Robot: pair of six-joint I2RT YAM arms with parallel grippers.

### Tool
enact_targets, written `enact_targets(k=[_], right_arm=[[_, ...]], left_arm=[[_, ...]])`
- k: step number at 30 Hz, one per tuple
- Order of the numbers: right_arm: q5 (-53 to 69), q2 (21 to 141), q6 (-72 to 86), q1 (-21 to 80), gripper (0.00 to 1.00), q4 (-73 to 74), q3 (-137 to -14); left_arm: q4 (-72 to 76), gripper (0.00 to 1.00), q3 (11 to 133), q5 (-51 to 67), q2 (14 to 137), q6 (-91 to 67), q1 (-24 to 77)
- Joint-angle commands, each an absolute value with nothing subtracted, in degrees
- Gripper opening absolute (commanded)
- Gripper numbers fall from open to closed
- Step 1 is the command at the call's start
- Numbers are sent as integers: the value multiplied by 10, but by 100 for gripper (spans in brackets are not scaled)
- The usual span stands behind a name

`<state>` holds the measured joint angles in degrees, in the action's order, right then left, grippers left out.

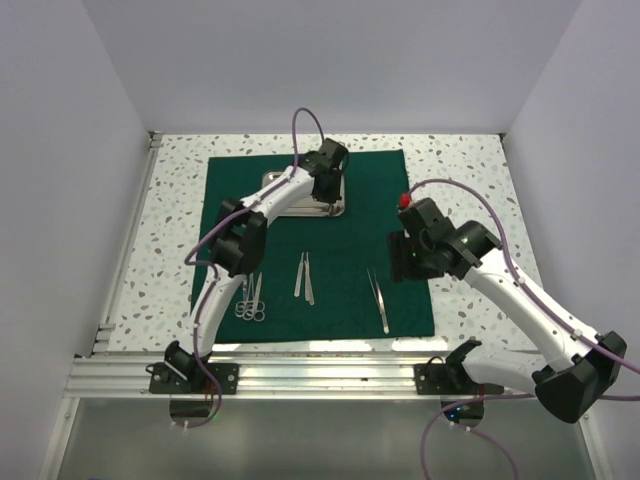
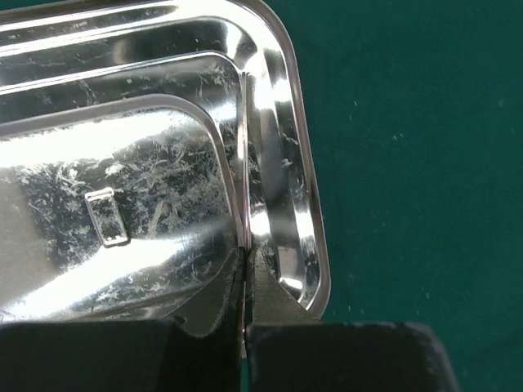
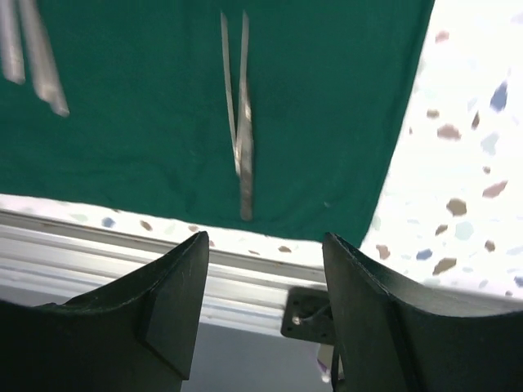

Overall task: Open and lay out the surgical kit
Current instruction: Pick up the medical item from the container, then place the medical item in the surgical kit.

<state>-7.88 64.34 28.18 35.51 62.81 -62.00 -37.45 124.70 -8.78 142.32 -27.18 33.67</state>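
The dark green cloth (image 1: 340, 270) lies spread flat on the table. At its far edge sits the shiny steel tray (image 1: 338, 207). My left gripper (image 1: 323, 202) is shut on a thin metal instrument in the tray, near its right end. In the left wrist view both fingertips are together inside the rim, with the instrument between them. Scissors (image 1: 250, 300), forceps (image 1: 304, 275) and tweezers (image 1: 378, 298) lie on the cloth's near half. My right gripper (image 1: 404, 262) hangs open over the cloth's right side. Its wrist view shows the tweezers (image 3: 239, 122) ahead of the empty fingers (image 3: 180, 286).
A speckled tabletop (image 1: 470, 190) surrounds the cloth, with white walls on three sides. An aluminium rail (image 1: 320, 375) carrying the arm bases runs along the near edge. In the right wrist view the rail (image 3: 122, 253) lies just below the cloth's near edge.
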Motion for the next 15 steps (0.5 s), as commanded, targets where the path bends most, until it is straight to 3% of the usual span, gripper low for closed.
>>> enact_targets(k=[1, 4, 7, 15], right_arm=[[-81, 661, 235, 354, 62, 584, -719], [-81, 690, 194, 354, 62, 570, -784], [-90, 722, 172, 353, 63, 572, -829], [-84, 782, 233, 350, 61, 536, -831]], left_arm=[[-438, 0, 1288, 72, 1363, -233, 309], [-462, 0, 1250, 133, 1300, -192, 303], [-426, 0, 1118, 189, 1203, -198, 292], [-340, 0, 937, 366, 1054, -252, 294]])
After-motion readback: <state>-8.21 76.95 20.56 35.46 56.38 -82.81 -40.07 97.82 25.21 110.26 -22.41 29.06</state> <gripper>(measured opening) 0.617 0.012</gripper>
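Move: The left gripper is already shut on the slim medical item at the tray's right end; the tray's middle is about 7 cm to its left and 3 cm farther out. The right gripper, where the item is headed, is roughly 28 cm back, 13 cm right and 13 cm higher; on the way lie the long tweezers, 25 cm back and 9 cm right. From the right gripper the item is 28 cm ahead, 13 cm left and 13 cm down. Keep the left fingers shut on the item, lift it clear of the tray and sweep it back and up, about 13 cm each way, swinging the fingertips some 30 degrees to the right. Meanwhile bring the right gripper up and forward and somewhat left towards it, fingers staying open and tilting outward, then let it sink slightly. ##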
